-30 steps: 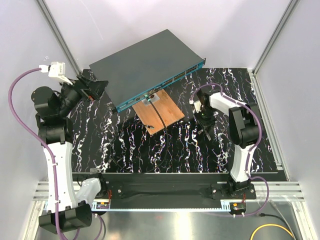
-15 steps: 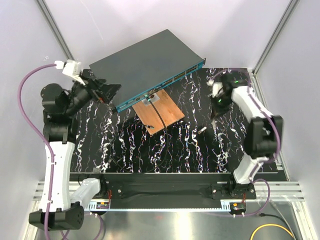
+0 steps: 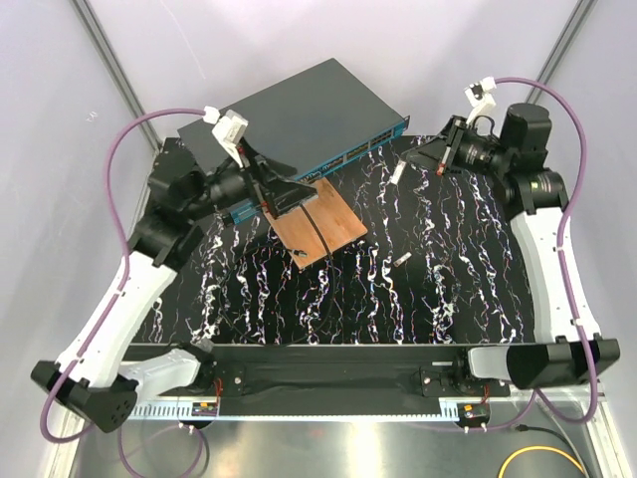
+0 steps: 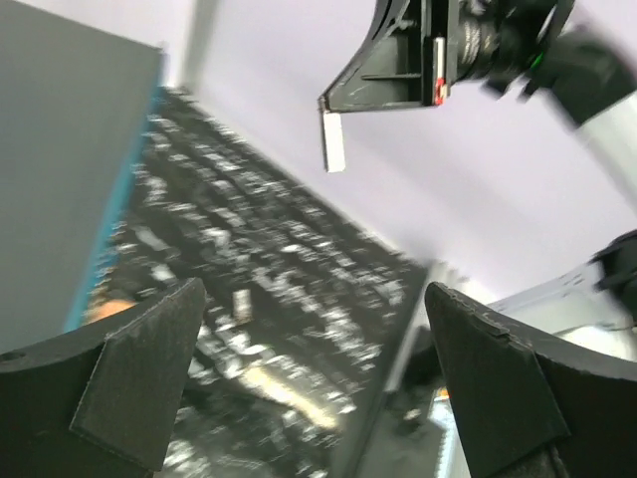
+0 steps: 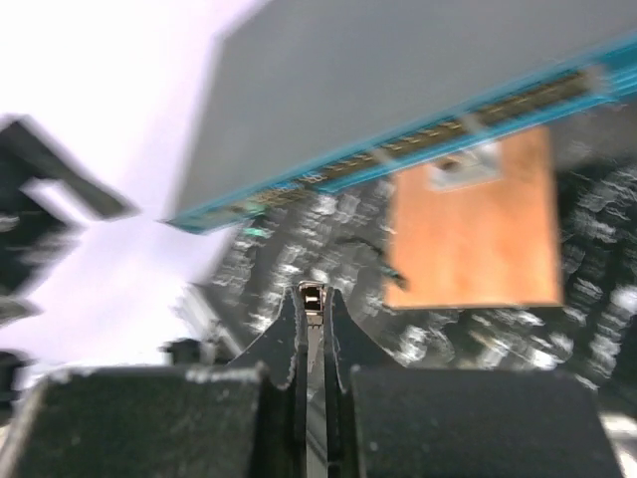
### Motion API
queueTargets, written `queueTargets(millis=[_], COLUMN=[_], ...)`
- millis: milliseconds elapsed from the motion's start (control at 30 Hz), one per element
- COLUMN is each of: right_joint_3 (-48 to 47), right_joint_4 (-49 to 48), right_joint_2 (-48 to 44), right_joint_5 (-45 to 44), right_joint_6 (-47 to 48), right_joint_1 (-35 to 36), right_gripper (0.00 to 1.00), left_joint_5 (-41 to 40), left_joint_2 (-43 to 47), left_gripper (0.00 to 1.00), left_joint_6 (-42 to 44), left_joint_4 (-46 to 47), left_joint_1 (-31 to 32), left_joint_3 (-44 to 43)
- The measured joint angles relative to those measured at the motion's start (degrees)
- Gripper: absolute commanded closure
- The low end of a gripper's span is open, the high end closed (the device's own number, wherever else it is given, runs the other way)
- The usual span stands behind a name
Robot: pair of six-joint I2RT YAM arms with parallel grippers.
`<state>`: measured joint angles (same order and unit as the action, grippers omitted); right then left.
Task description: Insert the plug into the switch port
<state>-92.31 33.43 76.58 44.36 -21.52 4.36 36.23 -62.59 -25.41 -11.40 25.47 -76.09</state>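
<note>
The switch [image 3: 289, 124], a flat dark grey box with a teal-blue port face [image 3: 348, 159], lies at the back of the mat. It also shows in the right wrist view [image 5: 398, 90] and the left wrist view [image 4: 60, 169]. My right gripper [image 3: 416, 159] is raised at the back right, right of the switch. It is shut on a small silver plug [image 3: 396, 172], whose tip shows between its fingers [image 5: 314, 297] and in the left wrist view [image 4: 333, 141]. My left gripper [image 3: 289, 194] hovers open and empty over the switch's front edge [image 4: 314, 378].
A copper-brown board [image 3: 320, 227] lies in front of the switch with a black cable [image 3: 317, 231] across it; it shows in the right wrist view [image 5: 473, 229]. A second small connector [image 3: 401, 259] lies on the black marbled mat [image 3: 378, 299]. White walls enclose the cell.
My left gripper has swung right from the mat's left edge to the switch's front. My right arm has risen and moved to the back right with the plug.
</note>
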Motion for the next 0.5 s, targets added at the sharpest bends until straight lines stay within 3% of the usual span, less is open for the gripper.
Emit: queueTargets(millis=[233,500], right_joint_3=[8.07,10.95], right_joint_4=[-21.97,-30.14], right_joint_2=[-4.24,-6.82], right_joint_5=[6.29,8.59], right_joint_6=[-19.85,-26.10], right_joint_1=[0.48,6.05], right_gripper=[1.00,1.00], left_joint_5=[2.38,3.89], left_joint_2=[-5.55,-12.48], left_gripper=[0.09,0.32], left_joint_6=[-16.72,-26.03], left_joint_4=[14.51,23.93], left_joint_1=[6.21,12.33], left_joint_3=[3.48,3.06])
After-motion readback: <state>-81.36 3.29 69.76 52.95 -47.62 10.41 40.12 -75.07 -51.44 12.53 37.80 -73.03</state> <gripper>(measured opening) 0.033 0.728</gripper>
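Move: The plug, already pinched in the right fingertips, lies about 21 cm to the left hand's right and 6 cm ahead, at nearly its height; from the right hand point it is 2 cm back and 1 cm left. The open left gripper waits some 22 cm left of the right hand and 8 cm back. The switch's cabled port is about 15 cm ahead of the left hand and 30 cm down. A loose plug lies 4 cm right of the right hand, 1 cm ahead, 39 cm below. Towards the plug in the right fingers the left hand sweeps about 10 cm rightward, its fingers swinging clockwise as the wrist rolls and the wide-open jaws narrow by about a quarter, still without touching it. The right hand keeps its pinch and brings the plug up, left and back, roughly 5 to 6 cm each way, turning some 20 degrees. ##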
